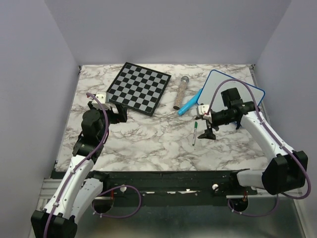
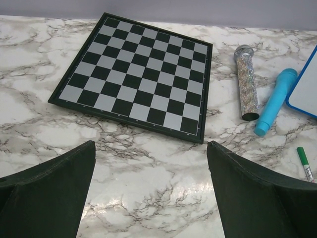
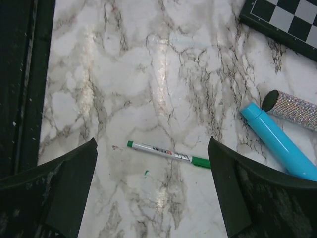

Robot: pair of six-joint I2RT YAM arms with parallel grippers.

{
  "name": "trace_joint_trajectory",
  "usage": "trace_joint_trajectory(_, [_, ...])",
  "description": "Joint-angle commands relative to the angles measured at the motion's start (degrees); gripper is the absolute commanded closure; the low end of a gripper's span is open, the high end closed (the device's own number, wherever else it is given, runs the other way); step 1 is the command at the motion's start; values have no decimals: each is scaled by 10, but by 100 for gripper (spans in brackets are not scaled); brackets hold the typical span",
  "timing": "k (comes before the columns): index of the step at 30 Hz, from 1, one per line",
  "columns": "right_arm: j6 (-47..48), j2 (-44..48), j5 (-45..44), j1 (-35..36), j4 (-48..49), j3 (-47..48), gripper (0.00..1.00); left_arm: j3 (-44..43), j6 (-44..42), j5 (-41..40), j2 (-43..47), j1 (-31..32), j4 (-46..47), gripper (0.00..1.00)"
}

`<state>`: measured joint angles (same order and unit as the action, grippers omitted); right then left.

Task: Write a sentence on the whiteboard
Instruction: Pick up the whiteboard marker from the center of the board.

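The whiteboard [image 1: 218, 83], white with a blue rim, lies at the back right, partly under my right arm; its corner shows in the left wrist view [image 2: 308, 87]. The part in view is plain white and the sentence is out of view. A green marker [image 1: 195, 134] [image 3: 168, 152] lies capped on the marble. My right gripper [image 1: 207, 124] [image 3: 152, 144] hovers open well above it, fingers on either side, not touching. My left gripper [image 1: 118, 113] [image 2: 151, 146] is open and empty over bare marble, near the chessboard's front edge.
A checkered chessboard [image 1: 138, 88] [image 2: 136, 74] lies at the back centre. A glittery silver cylinder [image 1: 182, 93] [image 3: 294, 108] and a light blue tube [image 1: 189, 103] [image 3: 280, 144] lie between it and the whiteboard. Grey walls enclose the table on three sides.
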<state>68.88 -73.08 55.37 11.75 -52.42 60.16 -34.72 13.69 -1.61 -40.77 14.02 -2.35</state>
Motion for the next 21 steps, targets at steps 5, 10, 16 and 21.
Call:
trace_joint_trajectory(5, [310, -133, -188, 37, -72, 44, 2, -19, -17, 15, -8, 3, 2, 1])
trace_joint_trajectory(10, [346, -202, -256, 64, -36, 66, 14, -21, -20, 15, -16, 3, -1, 1])
trace_joint_trajectory(16, [375, -288, -315, 77, -42, 117, 27, -24, -23, 15, -23, 3, -2, 1])
trace_joint_trajectory(21, [372, -338, -334, 93, -48, 154, 41, -25, -24, 15, -24, 3, -3, 1])
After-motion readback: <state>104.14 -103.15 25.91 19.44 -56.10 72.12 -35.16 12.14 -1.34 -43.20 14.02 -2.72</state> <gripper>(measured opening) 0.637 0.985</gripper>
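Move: The whiteboard marker lies on the table about 4 cm ahead of the right hand, a centimetre to its right and roughly 15 cm below, cap end pointing forward. Around it, from that hand: the blue microphone some 20 cm ahead and 2 cm left, the silver microphone 26 cm ahead and 7 cm left, the whiteboard's middle about 23 cm ahead and 21 cm right. From the left hand the marker is roughly 34 cm right, 3 cm back and 22 cm below. The marker's green-capped half is what the right hand drops towards: it sinks about 13 cm while reaching some 7 cm forward, swinging its fingers from slanting leftward to pointing mostly down with a counter-clockwise turn. The wide-open fingers narrow to roughly two thirds on the way, ending low about the inner end of the cap, not shut on it. ##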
